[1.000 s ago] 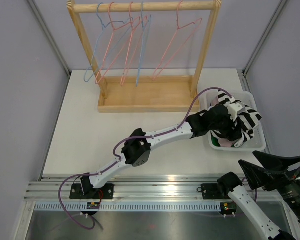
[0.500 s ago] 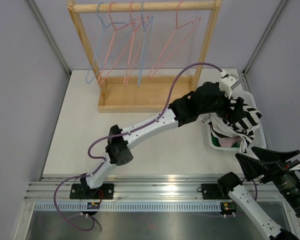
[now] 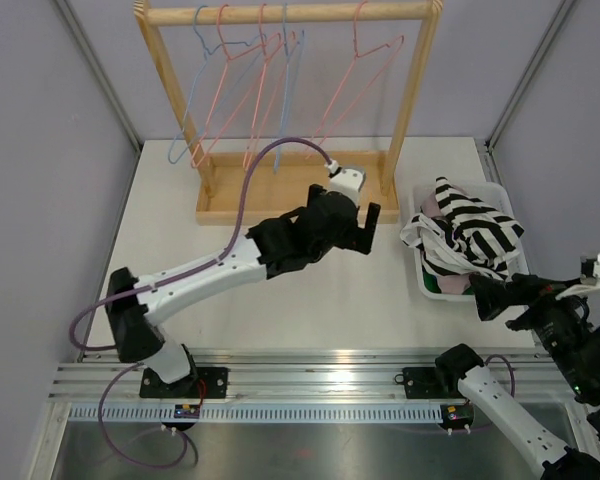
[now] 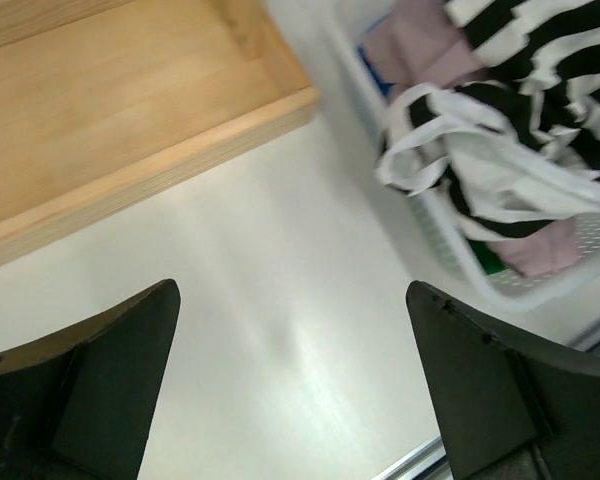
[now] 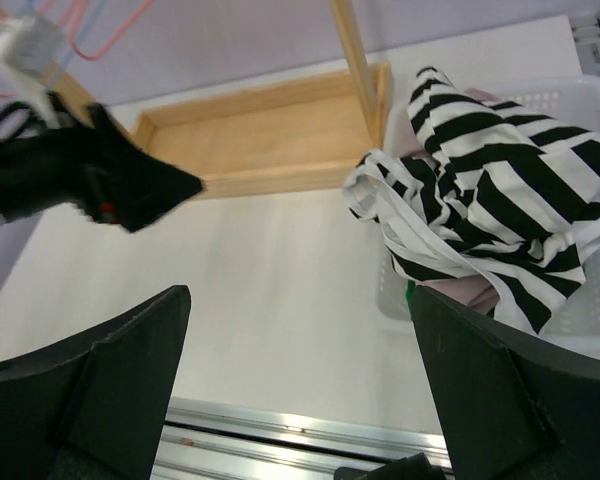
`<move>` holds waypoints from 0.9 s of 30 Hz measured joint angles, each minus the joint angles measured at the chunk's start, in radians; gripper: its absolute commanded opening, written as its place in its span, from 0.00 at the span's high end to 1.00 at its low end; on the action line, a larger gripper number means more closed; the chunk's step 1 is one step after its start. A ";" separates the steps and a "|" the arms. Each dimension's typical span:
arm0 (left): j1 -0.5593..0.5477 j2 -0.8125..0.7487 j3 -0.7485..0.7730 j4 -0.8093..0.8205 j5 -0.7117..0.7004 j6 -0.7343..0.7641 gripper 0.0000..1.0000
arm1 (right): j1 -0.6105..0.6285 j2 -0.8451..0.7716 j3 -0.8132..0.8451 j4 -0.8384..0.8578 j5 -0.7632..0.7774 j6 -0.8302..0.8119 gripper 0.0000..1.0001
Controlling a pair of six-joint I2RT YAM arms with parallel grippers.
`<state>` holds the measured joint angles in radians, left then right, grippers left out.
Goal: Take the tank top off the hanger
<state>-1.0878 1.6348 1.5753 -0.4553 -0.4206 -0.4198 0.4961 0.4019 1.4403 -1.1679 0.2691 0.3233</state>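
Observation:
The black-and-white striped tank top (image 3: 467, 233) lies crumpled in the white basket (image 3: 423, 283) at the right, on top of pink cloth. No hanger is in it. My left gripper (image 3: 368, 230) hovers open and empty over the table between the rack and the basket; its wrist view has the tank top (image 4: 525, 95) at upper right, beyond the fingertips. My right gripper (image 3: 500, 300) is open and empty near the basket's front edge, and its wrist view takes in the tank top (image 5: 480, 190) and the left gripper (image 5: 130, 185).
Several bare pink and blue wire hangers (image 3: 270, 90) hang on the wooden rack (image 3: 290, 14), whose tray base (image 3: 290, 195) stands at the back of the table. An aluminium rail (image 3: 320, 380) runs along the near edge. Grey walls close both sides.
My left gripper opened over the basket, left the tank top lying there, and drew back leftward to the table in front of the rack. The right gripper shifted slightly.

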 measured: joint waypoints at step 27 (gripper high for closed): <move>0.137 -1.110 -0.530 -0.681 -0.498 -0.141 0.01 | 0.000 0.206 -0.280 0.176 0.088 -0.041 0.00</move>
<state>-0.9512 0.5251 1.0451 -1.1362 -0.9184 -0.5610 0.4961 0.6083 1.1599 -0.9916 0.3573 0.2821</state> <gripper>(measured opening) 0.987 0.993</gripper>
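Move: The striped tank top already lies in the white basket, about 27 cm to the right of the empty left hand, roughly 6 cm farther out and 17 cm lower. From the empty right hand it lies some 24 cm ahead, 7 cm to the right and 29 cm down. The middle of the rack's wooden tray is about 25 cm ahead of the left hand, 13 cm to its left and 26 cm below. The left hand sweeps quickly and nearly level to the left, about 37 cm, drawing back some 10 cm on the way, away from the basket and across the open table in front of the tray, while it turns about 35 degrees counter-clockwise and its fingers stay wide open and empty. Meanwhile the right hand eases forward and down by roughly as much each way towards the basket with the striped tank top, its sinking done well before its forward travel, tipping its open fingers about 15 degrees downward, rolling a little and touching nothing. ##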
